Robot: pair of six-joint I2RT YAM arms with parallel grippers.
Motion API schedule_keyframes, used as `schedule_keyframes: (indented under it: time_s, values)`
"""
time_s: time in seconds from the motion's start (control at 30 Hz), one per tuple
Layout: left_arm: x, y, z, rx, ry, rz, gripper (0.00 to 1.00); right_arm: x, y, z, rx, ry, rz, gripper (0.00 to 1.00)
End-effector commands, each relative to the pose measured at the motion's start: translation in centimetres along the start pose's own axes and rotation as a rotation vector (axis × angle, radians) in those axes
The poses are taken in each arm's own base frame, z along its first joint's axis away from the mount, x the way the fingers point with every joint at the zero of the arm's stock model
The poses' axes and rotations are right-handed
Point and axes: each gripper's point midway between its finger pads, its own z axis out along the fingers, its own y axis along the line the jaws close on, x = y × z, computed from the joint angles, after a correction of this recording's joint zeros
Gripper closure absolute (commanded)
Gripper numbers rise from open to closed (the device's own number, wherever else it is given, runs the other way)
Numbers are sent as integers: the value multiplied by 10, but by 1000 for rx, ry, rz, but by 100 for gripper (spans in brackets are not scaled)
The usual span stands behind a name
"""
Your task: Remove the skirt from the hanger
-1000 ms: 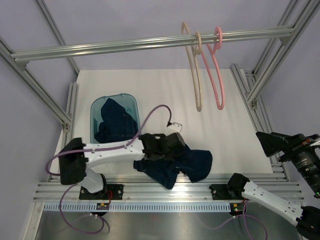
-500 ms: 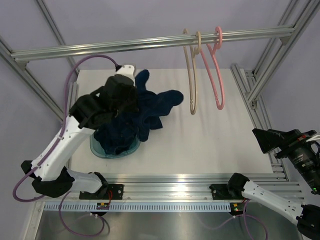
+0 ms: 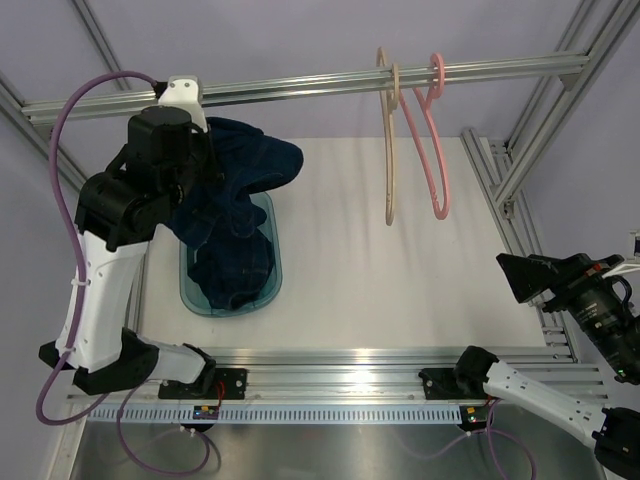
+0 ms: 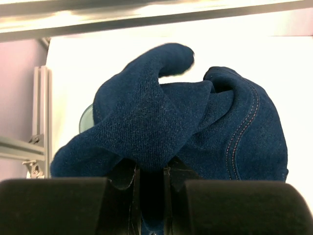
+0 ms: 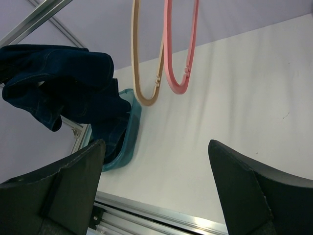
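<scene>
The dark blue denim skirt (image 3: 245, 165) hangs bunched from my left gripper (image 3: 205, 160), high above the back left of the table. In the left wrist view the jaws of my left gripper (image 4: 150, 169) are shut on a fold of the skirt (image 4: 161, 122). A beige hanger (image 3: 390, 150) and a pink hanger (image 3: 436, 140) hang bare on the overhead rail, apart from the skirt. My right gripper (image 3: 530, 277) is at the right edge, open, nothing between its fingers (image 5: 244, 188). From there the skirt (image 5: 58, 83) shows at the far left.
A teal bin (image 3: 277, 262) holding other dark clothing sits on the white table directly under the held skirt. The aluminium rail (image 3: 300, 88) crosses overhead just behind my left wrist. Frame posts stand at both sides.
My left arm has swung up from the table's front edge to the back left, carrying the skirt with it over the bin. The right arm has barely shifted.
</scene>
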Motion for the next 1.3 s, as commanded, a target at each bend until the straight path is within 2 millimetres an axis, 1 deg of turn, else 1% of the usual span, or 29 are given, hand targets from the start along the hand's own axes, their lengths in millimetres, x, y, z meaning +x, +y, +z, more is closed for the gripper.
schedule_keyframes:
  time_s: [0.0, 0.07, 0.1, 0.2, 0.27, 0.37, 0.4, 0.43, 0.47, 0.5, 0.53, 0.57, 0.63, 0.67, 0.7, 0.73, 0.77, 0.8, 0.83, 0.87, 0.97, 1.0, 1.03, 1.07, 1.13, 1.17, 1.2, 1.23, 1.27]
  values:
    - [-31, 16, -16, 0, -144, -55, 100, -1, 11, 15, 6, 0, -26, 6]
    - [-29, 21, -19, -1, -148, -68, 100, -1, 12, 16, 2, 2, -27, 6]
    - [-25, 28, -23, -16, -148, -76, 100, 0, 13, 17, 0, 3, -27, 6]
    - [-13, 40, -32, -39, -136, -91, 100, 5, 16, 21, -13, 14, -25, 6]
    - [-6, 44, -34, -42, -127, -98, 100, 8, 17, 23, -15, 18, -23, 6]
    - [19, 50, -28, -70, -78, -100, 100, 14, 19, 25, -23, 34, -11, 6]
    - [39, 48, -12, -79, -34, -88, 100, 15, 20, 25, -29, 36, -7, 6]
    - [47, 48, -13, -67, -40, -104, 100, 15, 20, 25, -32, 37, -2, 6]
    - [57, 48, -8, -65, -28, -109, 100, 15, 21, 25, -38, 34, 1, 6]
    - [60, 46, -1, -57, -39, -122, 100, 15, 21, 25, -40, 36, 4, 6]
    - [86, 44, 12, -54, 19, -124, 100, 15, 21, 25, -40, 37, 5, 6]
    - [95, 47, 20, -63, 40, -138, 100, 16, 21, 25, -37, 41, 4, 6]
    - [108, 41, 36, -25, 66, -182, 100, 16, 20, 24, -31, 44, 1, 6]
    - [129, 46, 50, -45, 119, -200, 100, 16, 20, 24, -30, 46, -1, 6]
    - [132, 46, 59, -40, 117, -225, 100, 15, 21, 23, -34, 48, 1, 6]
    - [140, 43, 67, -16, 142, -262, 100, 16, 20, 23, -33, 49, -1, 6]
    - [163, 51, 81, -42, 198, -292, 100, 15, 20, 22, -37, 47, 1, 6]
    - [168, 51, 92, -31, 208, -317, 100, 16, 20, 21, -39, 48, 3, 6]
    - [180, 46, 99, 6, 248, -364, 100, 16, 20, 21, -38, 47, 4, 6]
    - [206, 48, 114, 5, 317, -404, 100, 17, 19, 20, -39, 49, 5, 6]
    - [244, 41, 132, 21, 422, -499, 100, 20, 17, 20, -36, 53, 9, 6]
    - [270, 40, 142, 8, 480, -519, 100, 22, 17, 21, -40, 55, 11, 6]
    - [283, 32, 145, 36, 518, -556, 100, 23, 18, 21, -43, 59, 11, 6]
    - [296, 29, 148, 44, 552, -576, 100, 27, 18, 23, -44, 71, 12, 6]
    - [332, 22, 155, 51, 640, -624, 100, 31, 20, 26, -42, 84, 10, 6]
    - [342, 20, 155, 54, 666, -637, 100, 36, 20, 30, -35, 102, 1, 6]
    - [346, 18, 158, 67, 664, -648, 100, 40, 21, 31, -34, 116, -4, 6]
    - [359, 17, 153, 64, 690, -664, 100, 43, 21, 32, -29, 132, -11, 6]
    - [359, 16, 151, 68, 683, -670, 100, 47, 22, 36, -24, 149, -20, 6]
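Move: The left hand already holds the skirt high over the teal bin, whose middle is almost straight below, about 41 cm down; the other skirt lies in the bin, about 3 cm nearer the base than the hand. The beige hanger hangs roughly 27 cm to the hand's right and 7 cm ahead, the pink one 6 cm beyond it to the right. From the right hand, the bin is some 42 cm left, 17 cm ahead and 38 cm down. After easing back-left, the left hand lowers the still-gripped skirt about 38 cm into the bin, fingers tipping down. ##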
